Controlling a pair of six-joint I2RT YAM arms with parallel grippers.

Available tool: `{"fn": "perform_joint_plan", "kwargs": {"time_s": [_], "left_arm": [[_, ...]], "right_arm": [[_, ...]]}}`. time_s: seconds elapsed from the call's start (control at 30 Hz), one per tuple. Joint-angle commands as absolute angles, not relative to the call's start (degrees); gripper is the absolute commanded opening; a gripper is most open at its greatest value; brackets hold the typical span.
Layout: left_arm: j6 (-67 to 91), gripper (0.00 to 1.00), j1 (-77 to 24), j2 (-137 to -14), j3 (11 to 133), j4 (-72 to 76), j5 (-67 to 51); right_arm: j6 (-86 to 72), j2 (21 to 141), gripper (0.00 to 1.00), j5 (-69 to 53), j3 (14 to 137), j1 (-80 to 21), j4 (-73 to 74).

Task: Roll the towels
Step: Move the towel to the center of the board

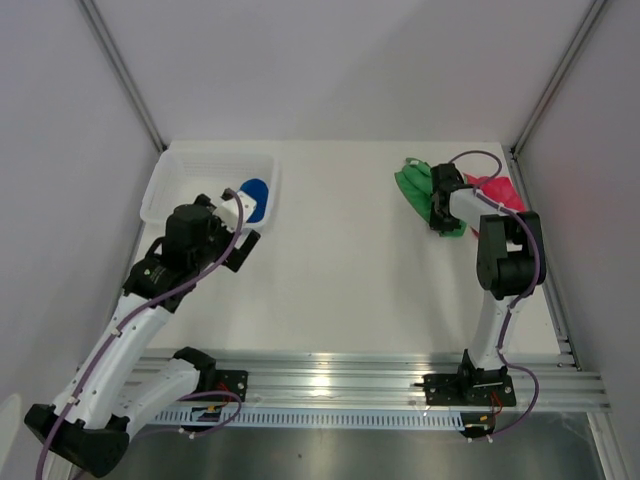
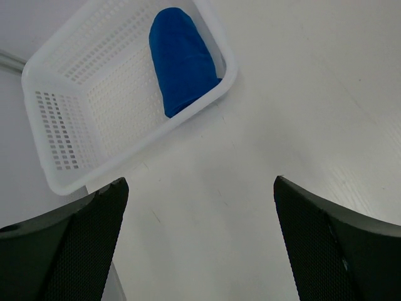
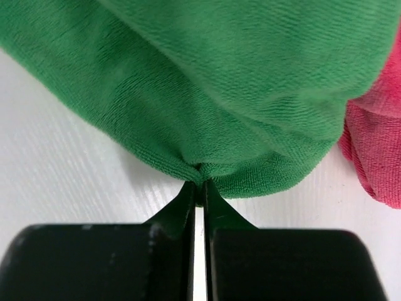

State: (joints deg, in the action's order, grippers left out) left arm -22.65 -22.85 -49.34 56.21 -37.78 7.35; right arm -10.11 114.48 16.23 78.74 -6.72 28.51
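The green towel (image 3: 207, 81) lies bunched at the far right of the table (image 1: 340, 270), also seen as the green towel (image 1: 413, 187) in the top view. My right gripper (image 3: 200, 183) is shut on a pinch of its near edge; the right gripper (image 1: 437, 210) sits over it. The pink-red towel (image 3: 373, 150) lies just right of it, the pink-red towel (image 1: 497, 190) partly hidden by the arm. The blue towel (image 2: 182, 59), rolled, lies in the white mesh basket (image 2: 62, 125). My left gripper (image 2: 200, 232) hangs open over bare table beside the basket (image 1: 170, 180), nothing between its fingers.
Grey walls enclose the table on three sides. A metal rail (image 1: 380, 380) with the arm bases runs along the near edge. The basket stands at the far left corner.
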Motion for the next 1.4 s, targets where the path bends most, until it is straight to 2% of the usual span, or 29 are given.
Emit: {"fn": "perform_joint_plan", "kwargs": {"time_s": [0.0, 0.1, 0.27, 0.4, 0.53, 0.6, 0.7, 0.83, 1.13, 1.2, 1.3, 1.33, 1.37], "left_arm": [[-18.9, 1.0, -21.01, -49.04, 56.51, -35.95, 7.3], [-17.93, 0.99, -19.87, -48.6, 55.99, -36.56, 6.16], [-13.55, 1.0, -15.4, -46.5, 53.8, -37.53, 2.12], [-12.04, 0.99, -12.05, -44.31, 51.42, -38.23, 0.97], [-11.69, 0.99, -10.11, -42.72, 49.66, -38.23, 1.05], [-11.51, 1.0, -9.67, -42.28, 49.04, -38.23, 0.71], [-11.34, 0.99, -9.49, -41.4, 48.69, -38.5, 0.44], [-11.25, 0.99, -9.32, -40.61, 47.81, -38.5, -1.14], [-11.25, 0.99, -9.32, -39.99, 48.07, -39.2, -2.02], [-11.34, 1.0, -9.32, -40.34, 48.08, -39.55, -2.37], [-11.6, 0.99, -9.32, -41.3, 48.51, -40.51, -3.69], [-11.69, 1.0, -9.32, -41.48, 49.12, -40.69, -4.04], [-11.69, 1.0, -9.32, -41.92, 49.3, -41.04, -4.48]], "right_arm": [[-7.92, 113.74, 0.0, 14.33, 79.54, -10.09, 28.65], [-5.1, 110.75, 0.0, 14.41, 80.33, -14.22, 28.56], [0.43, 105.56, 0.0, 8.01, 84.19, -21.87, 29.87], [6.06, 104.15, 0.0, 3.18, 94.63, -28.82, 37.33], [7.04, 100.3, 0.0, -12.27, 109.91, -32.6, 39.12], [5.55, 97.66, 0.0, -22.03, 111.97, -33.05, 34.66], [2.29, 90.9, 0.0, -28.8, 110.66, -32.96, 25.97], [0.26, 83.07, 0.0, -28.57, 104.87, -32.61, 18.03], [-7.9, 77.26, 0.0, -22.68, 88.7, -26.72, 18.89], [-11.05, 77.95, 0.06, -21.54, 82.22, -25.76, 19.33], [-12.91, 80.32, 0.49, -18.13, 76.05, -23.21, 22.92], [-14.57, 83.2, 0.66, -14.63, 73.5, -21.46, 24.85], [-15.55, 85.32, 0.71, -6.24, 73.04, -20.31, 27.22]]}}
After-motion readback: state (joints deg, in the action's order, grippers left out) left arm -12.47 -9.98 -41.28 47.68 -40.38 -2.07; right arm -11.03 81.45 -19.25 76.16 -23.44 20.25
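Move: The right hand has a near-edge corner of the green towel pinched; the board's center, where the towel goes, lies roughly 26 cm to its left, 8 cm back and 2 cm below. The towel's bulk lies about 10 cm ahead and 2 cm left, the red towel some 7 cm ahead and 16 cm right. From the left hand the board's center is about 8 cm ahead, 29 cm right and 24 cm below. Right hand swings the pinched green towel about 30 cm left and nearly 50 up, then sinks, opening to release. ##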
